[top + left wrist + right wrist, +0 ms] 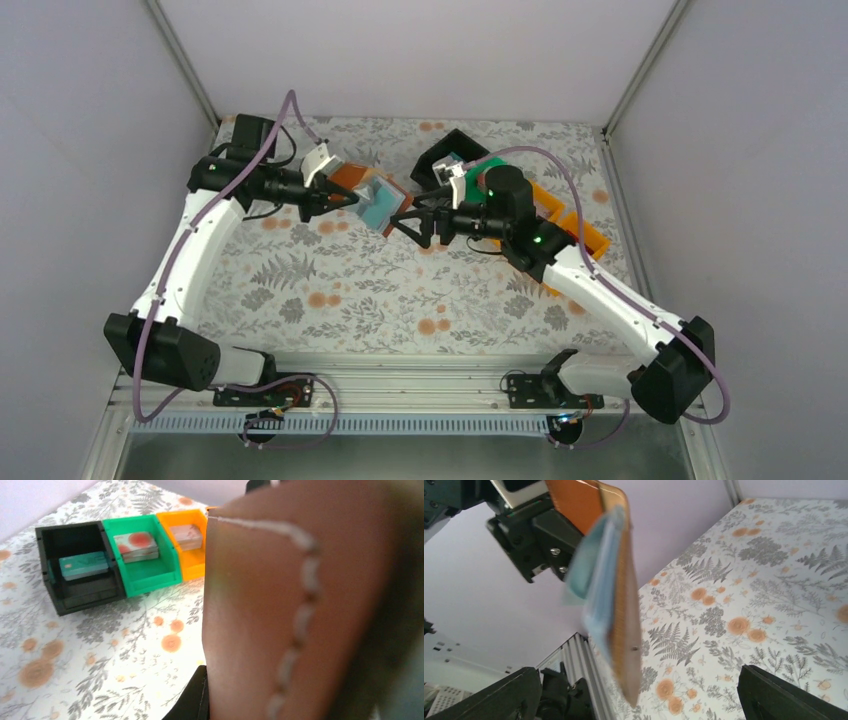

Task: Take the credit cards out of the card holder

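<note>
The card holder (375, 202) is held above the table, its brown outside toward the left arm and its pale blue inside toward the right arm. My left gripper (338, 199) is shut on its left edge. In the left wrist view its stitched brown leather (270, 605) fills the right half, with one black finger (192, 700) against it. In the right wrist view the card holder (624, 610) hangs edge-on from the left gripper (536, 535). My right gripper (418, 222) stands open just right of it, holding nothing; its fingers (784, 695) are wide apart. Credit cards lie in the bins: teal (82, 565), red-blotched (136, 546), pale (187, 535).
A black bin (50, 545), a green bin (150, 577) and an orange bin (192, 565) stand in a row at the back right of the floral table (380, 290). Grey walls close in the back and sides.
</note>
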`<state>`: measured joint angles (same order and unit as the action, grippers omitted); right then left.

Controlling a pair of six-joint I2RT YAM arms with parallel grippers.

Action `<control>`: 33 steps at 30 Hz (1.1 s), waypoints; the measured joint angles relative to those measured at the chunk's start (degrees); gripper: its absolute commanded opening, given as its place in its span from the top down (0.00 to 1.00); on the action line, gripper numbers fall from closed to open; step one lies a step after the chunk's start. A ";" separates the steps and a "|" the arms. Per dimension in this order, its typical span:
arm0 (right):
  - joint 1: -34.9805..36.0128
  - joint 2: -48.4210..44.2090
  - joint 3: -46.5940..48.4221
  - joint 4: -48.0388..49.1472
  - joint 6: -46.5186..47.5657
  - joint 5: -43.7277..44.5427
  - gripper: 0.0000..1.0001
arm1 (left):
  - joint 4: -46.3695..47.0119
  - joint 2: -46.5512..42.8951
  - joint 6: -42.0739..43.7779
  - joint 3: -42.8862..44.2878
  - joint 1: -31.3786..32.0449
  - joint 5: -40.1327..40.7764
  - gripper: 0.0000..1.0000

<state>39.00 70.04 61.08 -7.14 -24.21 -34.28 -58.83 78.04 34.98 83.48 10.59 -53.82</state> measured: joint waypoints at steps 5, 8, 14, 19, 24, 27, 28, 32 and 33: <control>0.87 0.15 -2.05 6.21 -0.13 2.21 0.10 | -0.22 -0.07 -2.95 1.44 -1.49 -5.16 0.98; 1.38 0.44 -2.10 9.66 0.20 1.88 0.36 | -0.24 -0.24 -3.76 1.79 -1.90 -7.10 0.98; 2.27 3.32 -1.79 12.13 -0.02 1.11 0.76 | -0.44 -0.26 -4.35 1.79 -1.86 -9.42 0.98; 2.54 3.67 -1.73 12.66 0.87 -0.22 0.96 | -0.66 -0.24 -4.28 1.79 -2.29 -9.86 0.73; 2.86 2.91 -1.33 9.29 0.92 3.04 0.96 | -1.38 -0.33 -3.98 2.12 -3.72 -10.91 0.04; 2.86 2.97 0.90 2.80 0.20 7.10 0.96 | -0.94 -0.44 -3.87 2.16 -5.16 -9.03 0.00; 2.86 3.10 1.95 0.76 -0.48 8.33 0.96 | -0.31 -0.59 -4.09 2.12 -5.40 -7.82 0.00; 2.97 4.98 5.95 -3.58 -4.50 11.34 0.96 | 3.30 -1.99 -4.83 1.84 -3.96 -2.69 0.00; 3.08 5.97 7.02 -4.42 -5.64 12.09 0.96 | 4.26 -2.32 -5.11 1.84 -2.69 -0.72 0.00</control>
<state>42.09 76.01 68.10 -11.55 -29.85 -22.20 -54.57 75.72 29.87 85.32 7.90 -54.54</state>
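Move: The free end of the open card holder, with its clear sleeves, hangs about 3 cm to the left of the right hand, level with it fore and aft and some 2 cm below. The black bin is about 19 cm ahead and 8 cm to the right of that hand, the green bin 14 cm ahead and 16 cm right, both roughly 29 cm down. From the left hand, which already grips the other cover, that free end is about 9 cm right, 3 cm back and 4 cm below. Upward some 3 cm goes the left hand, still pinching its cover, while the open right hand comes left about 2.5 cm and slightly up and closes on the sleeves and cover at the free end. The left fingers then open wide and let go, and the right hand carries the holder forward about 3 cm, turning clockwise. ##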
